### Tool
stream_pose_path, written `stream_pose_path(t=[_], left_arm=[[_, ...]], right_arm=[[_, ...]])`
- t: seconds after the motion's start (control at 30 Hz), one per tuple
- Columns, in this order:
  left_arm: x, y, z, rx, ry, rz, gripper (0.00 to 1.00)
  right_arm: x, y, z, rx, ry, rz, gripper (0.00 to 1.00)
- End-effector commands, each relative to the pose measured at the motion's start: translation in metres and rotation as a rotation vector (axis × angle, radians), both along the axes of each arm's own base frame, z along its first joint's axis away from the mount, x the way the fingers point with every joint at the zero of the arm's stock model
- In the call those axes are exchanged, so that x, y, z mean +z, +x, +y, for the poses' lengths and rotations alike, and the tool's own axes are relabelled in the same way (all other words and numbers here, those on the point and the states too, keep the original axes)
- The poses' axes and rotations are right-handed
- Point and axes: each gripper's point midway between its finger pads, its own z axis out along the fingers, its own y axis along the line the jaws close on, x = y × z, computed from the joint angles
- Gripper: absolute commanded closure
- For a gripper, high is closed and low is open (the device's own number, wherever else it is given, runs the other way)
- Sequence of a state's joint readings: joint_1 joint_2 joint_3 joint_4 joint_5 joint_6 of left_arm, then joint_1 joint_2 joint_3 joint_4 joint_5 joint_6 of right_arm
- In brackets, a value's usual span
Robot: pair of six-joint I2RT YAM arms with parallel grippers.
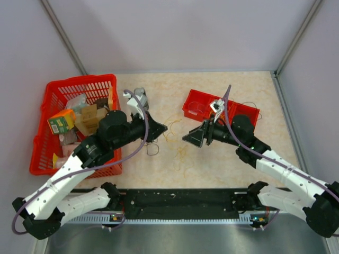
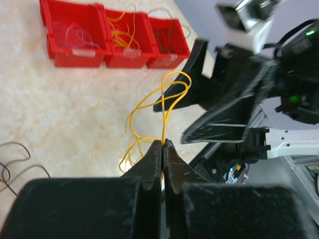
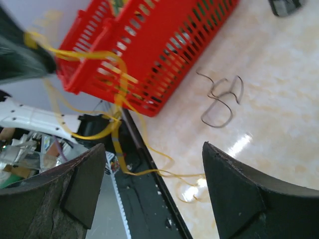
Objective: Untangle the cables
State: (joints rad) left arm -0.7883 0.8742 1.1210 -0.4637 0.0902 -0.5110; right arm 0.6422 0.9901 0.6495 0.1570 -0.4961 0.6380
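My left gripper (image 2: 163, 142) is shut on a bunch of thin yellow cables (image 2: 172, 92), held up off the table; their loops curl up and trail down toward the marble top. In the top view, the left gripper (image 1: 162, 128) and right gripper (image 1: 185, 138) face each other closely, with the yellow cables (image 1: 174, 134) between them. My right gripper (image 3: 154, 148) stands open, and the yellow cables (image 3: 112, 99) hang in front of it without being pinched. A dark cable (image 3: 222, 102) lies looped on the table, apart from the yellow ones.
A red basket (image 1: 79, 82) full of packets stands at the left. Three joined red bins (image 2: 75, 52) hold more pale, yellow and dark cables. A black rail (image 1: 180, 201) runs along the near table edge.
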Motion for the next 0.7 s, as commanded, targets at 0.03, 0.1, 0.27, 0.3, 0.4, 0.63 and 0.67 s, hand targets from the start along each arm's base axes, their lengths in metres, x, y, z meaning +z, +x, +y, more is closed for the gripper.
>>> stream_pose_path(t=[0.03, 0.1, 0.27, 0.3, 0.4, 0.63, 0.67], left_arm=[[0.011, -0.006, -0.013, -0.041, -0.111, 0.021, 1.00], [0.008, -0.006, -0.014, -0.043, -0.108, 0.032, 1.00], [0.006, -0.004, -0.014, -0.034, -0.106, 0.039, 1.00], [0.006, -0.005, -0.014, -0.037, -0.106, 0.039, 1.00], [0.006, -0.004, -0.015, -0.038, -0.102, 0.039, 1.00], [-0.001, 0.006, -0.017, -0.020, -0.057, 0.037, 0.99], [-0.004, 0.009, -0.016, -0.008, -0.036, 0.040, 0.85]], right_arm=[[0.048, -0.027, 0.017, 0.149, 0.101, -0.162, 0.22], [0.041, -0.030, 0.019, 0.161, 0.094, -0.142, 0.23], [0.029, -0.035, 0.030, 0.171, 0.083, -0.126, 0.31], [0.031, -0.035, 0.032, 0.171, 0.086, -0.130, 0.34], [0.034, -0.039, 0.043, 0.207, 0.090, -0.124, 0.47], [0.013, -0.057, 0.062, 0.267, 0.059, -0.042, 0.93], [0.009, -0.056, 0.059, 0.248, 0.047, -0.027, 1.00]])
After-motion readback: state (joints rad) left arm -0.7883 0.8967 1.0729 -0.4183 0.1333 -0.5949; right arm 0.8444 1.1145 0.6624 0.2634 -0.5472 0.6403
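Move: The right hand, empty and open, goes for the yellow cable hanging from the left fingers: the strand is roughly 6 cm to its left, 5 cm back and about level. From the left hand that strand is some 9 cm below, 4 cm to the right and 5 cm back. The loose dark cable lies on the table about 16 cm left of the right hand, neither ahead nor back; the red trays are around 15 cm ahead and 10 cm right. Both are some 20 cm below it. The right fingers close from wide open to nearly shut around the hanging yellow strand. To get there the hand first rises a couple of centimetres as it draws back, then sweeps left and back while sinking, about 5 cm each way left and back overall, turning some 15 degrees counter-clockwise. The left hand keeps its pinch on the cable, dipping only about 2 cm. ##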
